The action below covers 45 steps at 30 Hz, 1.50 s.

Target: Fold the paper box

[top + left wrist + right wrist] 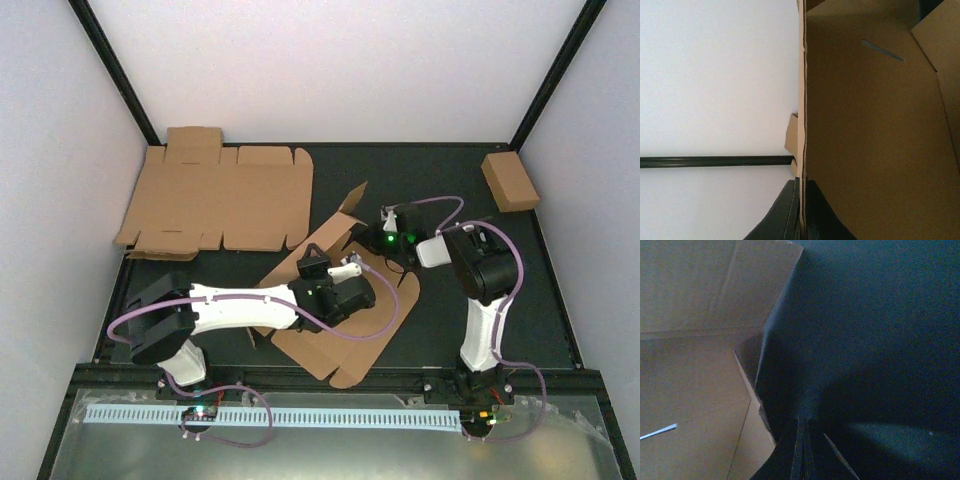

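Observation:
The paper box (345,352) lies half-folded in the middle of the table, brown corrugated cardboard with one wall raised at its far side. My left gripper (345,277) reaches in from the left; in the left wrist view its black fingers (790,212) are shut on the thin edge of an upright panel of the paper box (880,140). My right gripper (378,238) sits at the box's far right corner. In the right wrist view its fingers (799,450) are pressed together with nothing between them, over dark table just right of a flap of the paper box (690,390).
A second, flat die-cut cardboard sheet (220,195) lies at the back left. A small closed brown box (510,180) sits at the back right corner. White walls and black frame posts enclose the table; purple cables trail over the box.

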Each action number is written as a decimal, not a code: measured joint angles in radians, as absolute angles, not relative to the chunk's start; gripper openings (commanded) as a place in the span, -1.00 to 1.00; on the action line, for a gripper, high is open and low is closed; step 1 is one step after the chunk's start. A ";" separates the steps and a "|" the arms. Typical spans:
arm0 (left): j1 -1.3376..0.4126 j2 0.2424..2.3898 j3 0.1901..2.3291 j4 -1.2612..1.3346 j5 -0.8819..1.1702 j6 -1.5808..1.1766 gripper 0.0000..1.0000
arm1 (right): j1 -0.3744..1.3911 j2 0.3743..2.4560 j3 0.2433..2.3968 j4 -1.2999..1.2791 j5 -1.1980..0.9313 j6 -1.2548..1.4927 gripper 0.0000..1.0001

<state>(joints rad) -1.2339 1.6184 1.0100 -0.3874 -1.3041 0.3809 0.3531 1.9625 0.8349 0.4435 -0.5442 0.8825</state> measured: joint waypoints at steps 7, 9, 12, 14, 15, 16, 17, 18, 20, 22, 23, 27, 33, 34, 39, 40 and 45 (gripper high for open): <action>-1.204 1.602 1.010 -0.388 -1.283 0.379 -0.95 | 0.359 2.030 0.875 0.505 -0.574 0.932 -0.97; -1.199 1.602 1.010 -0.388 -1.281 0.379 -0.95 | 0.367 2.039 0.885 0.520 -0.583 0.939 -0.97; -1.192 1.602 1.010 -0.387 -1.279 0.377 -0.95 | 0.381 2.046 0.888 0.550 -0.601 0.945 -0.97; -1.187 1.600 1.010 -0.387 -1.278 0.377 -0.94 | 0.385 2.048 0.888 0.574 -0.618 0.945 -0.97; -1.184 1.598 1.010 -0.387 -1.274 0.377 -0.94 | 0.387 2.049 0.888 0.584 -0.630 0.943 -0.97; -1.180 1.595 1.010 -0.387 -1.271 0.377 -0.94 | 0.388 2.049 0.888 0.590 -0.638 0.941 -0.97; -1.175 1.591 1.010 -0.387 -1.264 0.377 -0.94 | 0.389 2.049 0.888 0.595 -0.647 0.936 -0.97; -1.170 1.587 1.010 -0.387 -1.259 0.377 -0.94 | 0.389 2.049 0.889 0.599 -0.655 0.927 -0.97; -1.159 1.583 1.010 -0.387 -1.251 0.377 -0.94 | 0.393 2.049 0.891 0.598 -0.664 0.905 -0.97; -1.151 1.582 1.010 -0.387 -1.248 0.375 -0.94 | 0.402 2.049 0.897 0.590 -0.669 0.880 -0.97; -1.145 1.582 1.010 -0.387 -1.248 0.374 -0.94 | 0.408 2.049 0.902 0.583 -0.673 0.867 -0.97; -1.134 1.582 1.010 -0.388 -1.248 0.370 -0.94 | 0.445 2.049 0.913 0.561 -0.685 0.818 -0.97; -1.113 1.582 1.018 -0.403 -1.245 0.357 -0.95 | 0.478 2.047 0.915 0.500 -0.673 0.755 -0.97; -1.112 1.582 1.021 -0.407 -1.240 0.355 -0.95 | 0.478 2.047 0.920 0.487 -0.672 0.748 -0.97; -1.112 1.582 1.029 -0.423 -1.226 0.332 -0.96 | 0.479 2.047 0.949 0.421 -0.649 0.725 -0.97; -1.114 1.582 1.030 -0.426 -1.225 0.328 -0.96 | 0.479 2.047 0.957 0.405 -0.643 0.719 -0.97; -1.135 1.584 1.036 -0.442 -1.225 0.310 -0.96 | 0.496 2.047 1.003 0.297 -0.579 0.688 -0.97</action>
<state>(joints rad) -1.1347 1.5837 1.0355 -0.4419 -1.2251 0.3103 0.4957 2.0468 1.0035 0.2970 -0.5793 0.6876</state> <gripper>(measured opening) 0.024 0.018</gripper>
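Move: The right hand's shut fingers are just outside the box's small corner flap, which lies about 4 cm to their left and 1 cm back at finger height. The end flap stands some 5 cm ahead, 1 cm left and 10 cm higher. The left hand still pinches the raised panel's top edge; from it the corner flap lies roughly 11 cm ahead, 6 cm right and 16 cm down. Right fingers, shut, push about 7 cm left onto the corner flap; left hand keeps its pinch, shifting forward-left. ##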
